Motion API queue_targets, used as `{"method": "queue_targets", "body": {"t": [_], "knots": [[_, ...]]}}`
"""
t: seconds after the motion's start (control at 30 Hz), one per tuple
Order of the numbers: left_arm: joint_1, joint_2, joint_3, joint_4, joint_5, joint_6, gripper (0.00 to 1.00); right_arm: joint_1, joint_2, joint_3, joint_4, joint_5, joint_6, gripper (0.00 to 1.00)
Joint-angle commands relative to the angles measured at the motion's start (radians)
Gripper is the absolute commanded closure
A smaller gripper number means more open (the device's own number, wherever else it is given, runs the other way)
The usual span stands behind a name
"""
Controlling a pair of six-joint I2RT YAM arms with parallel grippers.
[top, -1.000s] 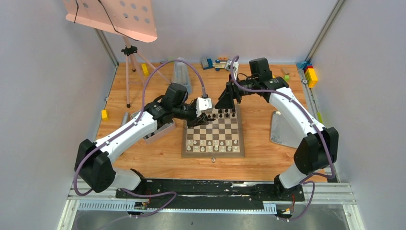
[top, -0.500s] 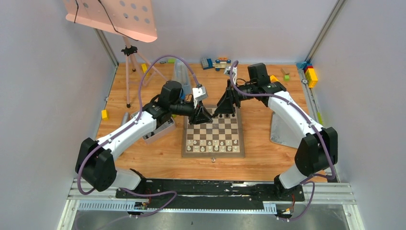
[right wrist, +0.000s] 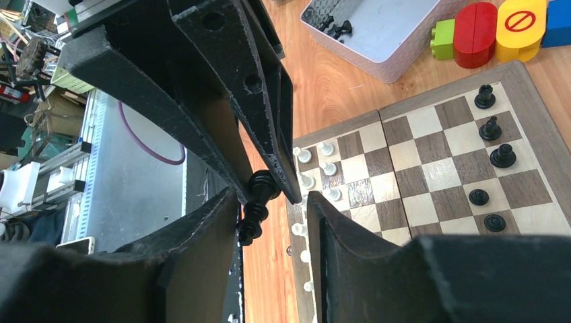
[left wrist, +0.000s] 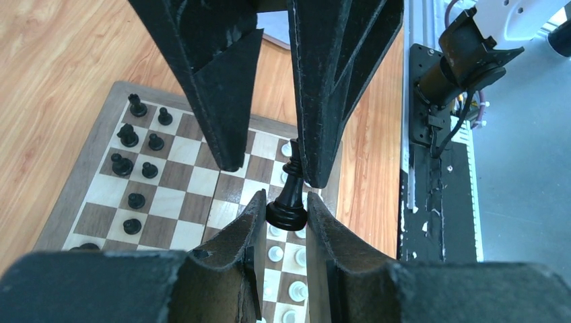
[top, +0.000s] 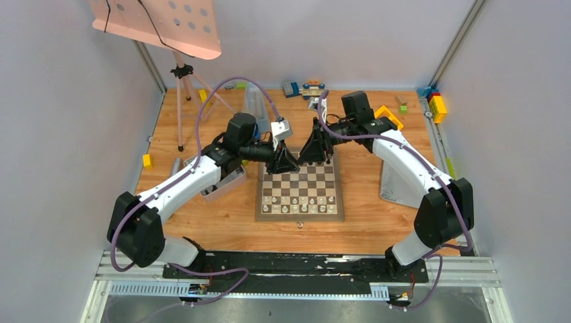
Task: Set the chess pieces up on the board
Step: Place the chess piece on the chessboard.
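Observation:
Above the far edge of the board (top: 261, 202) my two grippers meet tip to tip. My left gripper (left wrist: 285, 196) (top: 286, 161) is shut on the round base of a tall black chess piece (left wrist: 287, 202). My right gripper (right wrist: 271, 196) (top: 311, 153) stands open around the top of that black piece (right wrist: 259, 202), which lies against one finger with a gap to the other. Black chess pieces (left wrist: 128, 134) (right wrist: 490, 128) stand in the far rows of the board (left wrist: 87, 161) (right wrist: 539, 114). White chess pieces (left wrist: 276, 254) (right wrist: 328, 168) stand in the near rows.
A grey tray (right wrist: 377, 33) (top: 222, 185) holding a few black pieces sits left of the board under the left arm. Toy blocks (right wrist: 485, 27) (top: 299, 87) lie at the back. A grey plate (top: 397, 182) lies right of the board, and a tripod (top: 180, 101) stands back left.
My left gripper turned and rose to the board's far edge with the black piece. My right gripper moved left onto the piece's top and its jaws narrowed.

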Motion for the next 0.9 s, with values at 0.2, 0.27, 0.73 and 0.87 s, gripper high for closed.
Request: {"method": "queue_targets", "body": {"t": [0.2, 0.27, 0.73, 0.87], "knots": [[0.014, 0.005, -0.001, 0.047, 0.006, -0.039, 0.94, 0.006, -0.05, -0.021, 0.03, -0.012, -0.029, 0.56], [0.016, 0.005, -0.001, 0.049, 0.006, -0.043, 0.94, 0.006, -0.054, -0.024, 0.03, -0.004, -0.032, 0.55], [0.021, 0.019, 0.0, 0.054, 0.01, -0.05, 0.94, 0.018, -0.044, -0.01, 0.03, 0.008, -0.026, 0.75], [0.021, 0.025, -0.002, 0.052, 0.01, -0.047, 0.92, 0.019, -0.04, -0.006, 0.03, 0.01, -0.025, 0.84]]}}
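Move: The left hand holds the black chess piece by its base in mid-air, with the head sticking out about 2 cm to its right. From the right hand, whose fingers are half open around the head, the piece lies about 2 cm left, 1 cm back and 1 cm below. Some 17 cm below both hands, the white pieces stand nearly underneath, about 1 cm back and 1 cm right of the left hand. The right-hand group of black pieces is about 15 cm ahead and 6 cm right of the left hand. The right hand stays almost in place, easing only about half a centimetre back and down, and after a short pause closes its fingers from roughly half open to about a fifth, bringing both pads in on the black piece's head and neck from its two sides. The left hand keeps its unchanged grip on the base and drifts about 1 cm forward, bringing the piece from beside one right finger to between the two. ##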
